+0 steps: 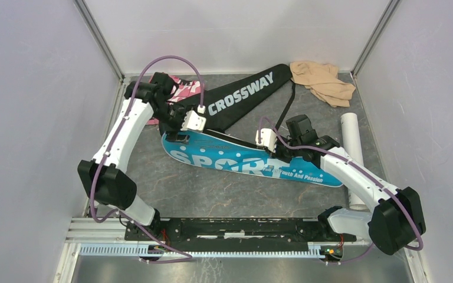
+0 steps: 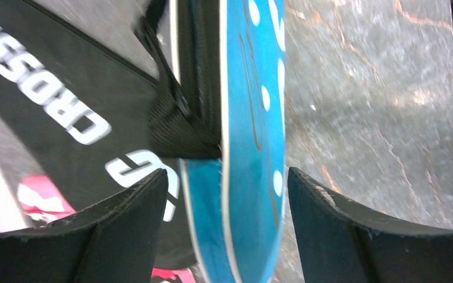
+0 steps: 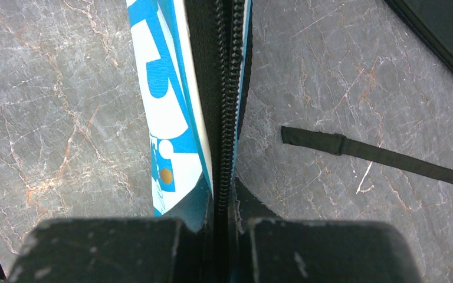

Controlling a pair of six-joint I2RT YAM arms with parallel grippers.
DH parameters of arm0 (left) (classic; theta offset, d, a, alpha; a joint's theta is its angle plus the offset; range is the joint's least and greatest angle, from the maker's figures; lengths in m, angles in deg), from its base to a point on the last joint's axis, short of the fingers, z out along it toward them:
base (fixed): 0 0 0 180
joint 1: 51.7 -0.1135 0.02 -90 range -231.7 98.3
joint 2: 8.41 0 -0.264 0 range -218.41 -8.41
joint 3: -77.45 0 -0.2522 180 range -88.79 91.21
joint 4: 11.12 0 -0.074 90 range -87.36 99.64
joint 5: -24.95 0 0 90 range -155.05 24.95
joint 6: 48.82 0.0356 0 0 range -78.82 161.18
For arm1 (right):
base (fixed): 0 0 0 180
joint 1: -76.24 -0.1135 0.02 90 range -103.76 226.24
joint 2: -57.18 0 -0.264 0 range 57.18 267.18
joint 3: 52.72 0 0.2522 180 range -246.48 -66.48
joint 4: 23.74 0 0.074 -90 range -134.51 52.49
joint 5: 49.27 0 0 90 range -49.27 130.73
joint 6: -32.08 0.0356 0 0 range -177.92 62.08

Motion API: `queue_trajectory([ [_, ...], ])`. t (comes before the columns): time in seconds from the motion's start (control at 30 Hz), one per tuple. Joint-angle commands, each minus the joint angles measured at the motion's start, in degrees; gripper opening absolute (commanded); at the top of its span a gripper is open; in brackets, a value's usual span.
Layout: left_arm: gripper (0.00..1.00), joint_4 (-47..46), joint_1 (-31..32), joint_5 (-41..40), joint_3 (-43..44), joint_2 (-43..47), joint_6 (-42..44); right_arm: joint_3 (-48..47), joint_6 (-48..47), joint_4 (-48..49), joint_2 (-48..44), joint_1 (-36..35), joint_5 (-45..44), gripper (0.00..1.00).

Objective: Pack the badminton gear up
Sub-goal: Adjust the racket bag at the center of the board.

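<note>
The blue "SPORT" racket cover (image 1: 242, 162) lies across the middle of the table, its wide end on the left. My left gripper (image 1: 179, 137) is at that wide end and stands open. In the left wrist view its fingers (image 2: 227, 194) straddle the cover's blue edge (image 2: 248, 118) without touching it. My right gripper (image 1: 273, 154) is shut on the cover's far edge, pinching the black zipper (image 3: 230, 88) between its pads (image 3: 224, 218). The black "CROSSWAY" racket cover (image 1: 242, 94) lies behind, partly under the blue one. A long white tube (image 1: 353, 147) lies at the right. Rackets and shuttlecocks are out of view.
A pink-and-white camouflage cloth (image 1: 183, 88) sits at the back left, under the left arm. A beige cloth (image 1: 321, 79) is bunched in the back right corner. A black strap (image 3: 377, 156) trails over the grey tabletop beside the right gripper. White walls enclose the table.
</note>
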Motion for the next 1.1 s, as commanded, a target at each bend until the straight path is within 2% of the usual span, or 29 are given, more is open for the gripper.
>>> queue_trajectory([
  [0.0,0.81,-4.0,3.4,8.6,4.2,4.5,-3.9,-0.1,0.5,-2.0,0.4,0.4,0.0,0.0],
  [0.13,0.81,-8.2,9.7,5.4,4.6,4.9,-15.2,-0.2,0.5,-2.0,0.4,0.3,0.1,0.0],
  [0.3,0.8,-9.9,14.1,3.6,4.4,4.3,-21.3,0.2,0.4,-1.9,0.4,0.4,0.5,0.0],
  [0.47,0.78,-10.5,15.4,-0.1,5.0,2.0,-23.6,0.6,0.3,-1.9,0.2,0.4,0.7,0.0],
  [0.6,0.68,-6.5,15.4,-2.0,7.7,-1.3,-23.5,0.8,0.2,-1.9,-0.1,0.3,0.6,0.0],
  [0.83,0.67,-4.2,15.5,-4.0,8.6,-3.7,-23.3,1.2,0.1,-1.8,-0.2,0.4,0.9,0.0],
  [1.07,0.52,1.4,15.4,-8.5,8.5,-3.9,-21.5,2.3,0.2,-1.2,-1.4,0.4,-0.5,0.0],
])
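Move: The blue racket bag stands on its side. The stretch of its zippered upper edge that the left hand goes for lies about 8 cm to that hand's right, 1 cm nearer the base and some 2 cm below. From there the black CROSSWAY bag's middle is roughly 7 cm farther right, 18 cm farther out and down on the table; the pink bag is some 16 cm ahead and 9 cm left of the left hand. From the right hand, that edge stretch lies about 25 cm left, 5 cm ahead and a little higher. Rightward along the blue bag's upper edge goes the open left hand, in a low arc: up nearly 5 cm while travelling some 8 cm right and 3 cm back, then down about 4 cm again and slightly forward, tilting a little and back. Its fingers come down astride the zippered edge and partly close around it. The right hand keeps its pinch farther along the edge, almost still. ##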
